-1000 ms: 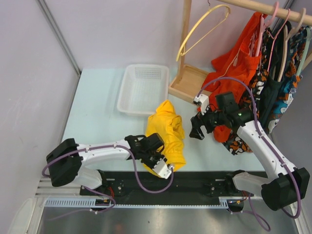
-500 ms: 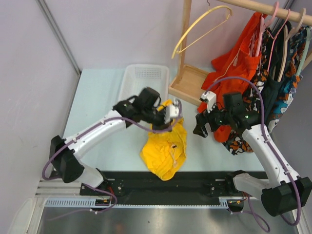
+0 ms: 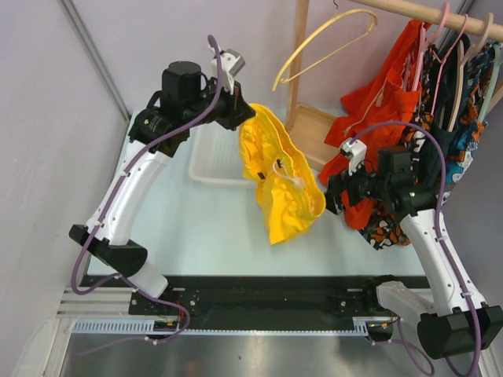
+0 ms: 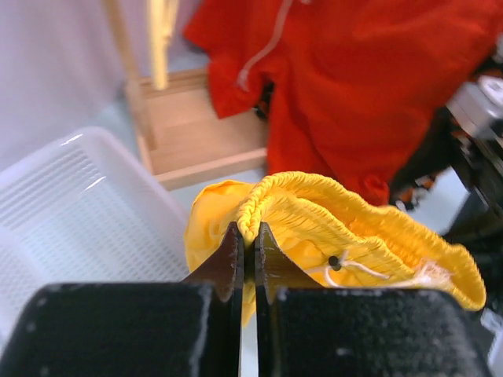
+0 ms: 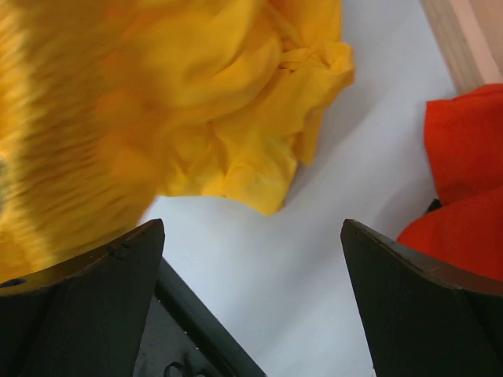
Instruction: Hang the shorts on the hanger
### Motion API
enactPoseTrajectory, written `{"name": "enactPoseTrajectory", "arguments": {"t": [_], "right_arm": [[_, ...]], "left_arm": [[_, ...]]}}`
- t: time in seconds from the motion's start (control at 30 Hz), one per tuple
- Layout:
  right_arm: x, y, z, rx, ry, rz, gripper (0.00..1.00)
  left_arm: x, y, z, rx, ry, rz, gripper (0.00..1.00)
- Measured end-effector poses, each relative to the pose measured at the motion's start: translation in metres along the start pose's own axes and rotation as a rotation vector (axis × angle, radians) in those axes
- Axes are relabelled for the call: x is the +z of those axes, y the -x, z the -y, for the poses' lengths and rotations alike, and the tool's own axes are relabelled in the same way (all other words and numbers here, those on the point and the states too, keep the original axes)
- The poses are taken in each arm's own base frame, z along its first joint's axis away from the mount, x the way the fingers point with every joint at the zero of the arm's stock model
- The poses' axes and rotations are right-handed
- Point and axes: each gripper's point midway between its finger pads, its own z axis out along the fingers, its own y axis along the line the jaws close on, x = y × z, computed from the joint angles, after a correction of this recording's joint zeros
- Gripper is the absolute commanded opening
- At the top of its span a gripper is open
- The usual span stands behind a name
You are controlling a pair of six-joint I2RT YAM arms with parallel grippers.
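The bright yellow shorts [image 3: 283, 184] hang in the air over the table, right of the basket. My left gripper [image 3: 244, 119] is raised high at the back and is shut on their gathered waistband [image 4: 271, 206]; in the left wrist view the left gripper [image 4: 246, 229] pinches a fold of elastic, with the white drawstring [image 4: 369, 267] to the right. The pale yellow hanger [image 3: 322, 43] hangs bare on the rail, up and right of the shorts. My right gripper [image 3: 334, 200] stands open just right of the hanging shorts. In the right wrist view the right gripper [image 5: 251, 228] holds nothing, and the shorts [image 5: 204, 102] fill the upper left.
A white plastic basket [image 3: 211, 161] sits at the back left of the table. The wooden rack's base [image 3: 310, 132] and post [image 3: 297, 55] stand behind the shorts. An orange garment [image 3: 385, 90] and dark patterned clothes [image 3: 448, 137] hang on the rail at the right, close to the right arm.
The left gripper shut on the shorts' waistband and lifted them from the table's front up to the back, by the basket. The right gripper drifted slightly right, still open.
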Motion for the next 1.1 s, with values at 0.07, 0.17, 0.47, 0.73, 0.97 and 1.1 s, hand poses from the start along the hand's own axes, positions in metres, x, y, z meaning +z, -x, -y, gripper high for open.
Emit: {"name": "enactPoseTrajectory", "arguments": {"t": [0.07, 0.17, 0.47, 0.73, 0.97, 1.1], "right_arm": [[-0.001, 0.002, -0.006, 0.0, 0.027, 0.013, 1.0], [-0.001, 0.004, -0.016, 0.009, 0.08, 0.022, 0.99], [0.001, 0.007, -0.026, -0.002, 0.133, 0.033, 1.0], [0.014, 0.004, -0.025, 0.099, 0.127, 0.046, 1.0], [0.05, 0.006, -0.008, 0.208, 0.065, 0.056, 1.0], [0.069, 0.018, -0.001, 0.259, 0.047, 0.089, 0.94]], "left_arm": [[-0.004, 0.008, -0.013, -0.044, 0.085, 0.022, 0.0], [-0.004, 0.007, -0.027, -0.097, 0.168, 0.024, 0.0], [0.007, -0.014, -0.074, -0.183, 0.355, -0.023, 0.0], [0.004, -0.02, -0.097, -0.234, 0.414, -0.024, 0.0], [0.002, -0.022, -0.107, -0.265, 0.425, -0.025, 0.0], [0.001, -0.022, -0.109, -0.27, 0.422, -0.023, 0.0]]}}
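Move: The left gripper holds one end of the shorts' waistband high up. The free end hangs about 17 cm right, 11 cm back and 17 cm below; the empty basket lies 8 cm ahead, 6 cm left and 38 cm down, the hanger's middle some 15 cm ahead, 20 cm right and 5 cm up. From the open right gripper that free end is about 4 cm back and 4 cm left, nearly level; the red garment hangs 12 cm ahead and 10 cm right. Swing the left gripper about 8 cm forward and 7 cm left, sinking slightly and turning nearly 30 degrees counter-clockwise, keeping its pinch on the waistband. Ease the right gripper back, left and slightly up, pause, then reach forward, left and down by some 6 cm towards the free end, rolling the wrist, jaws wide open. ##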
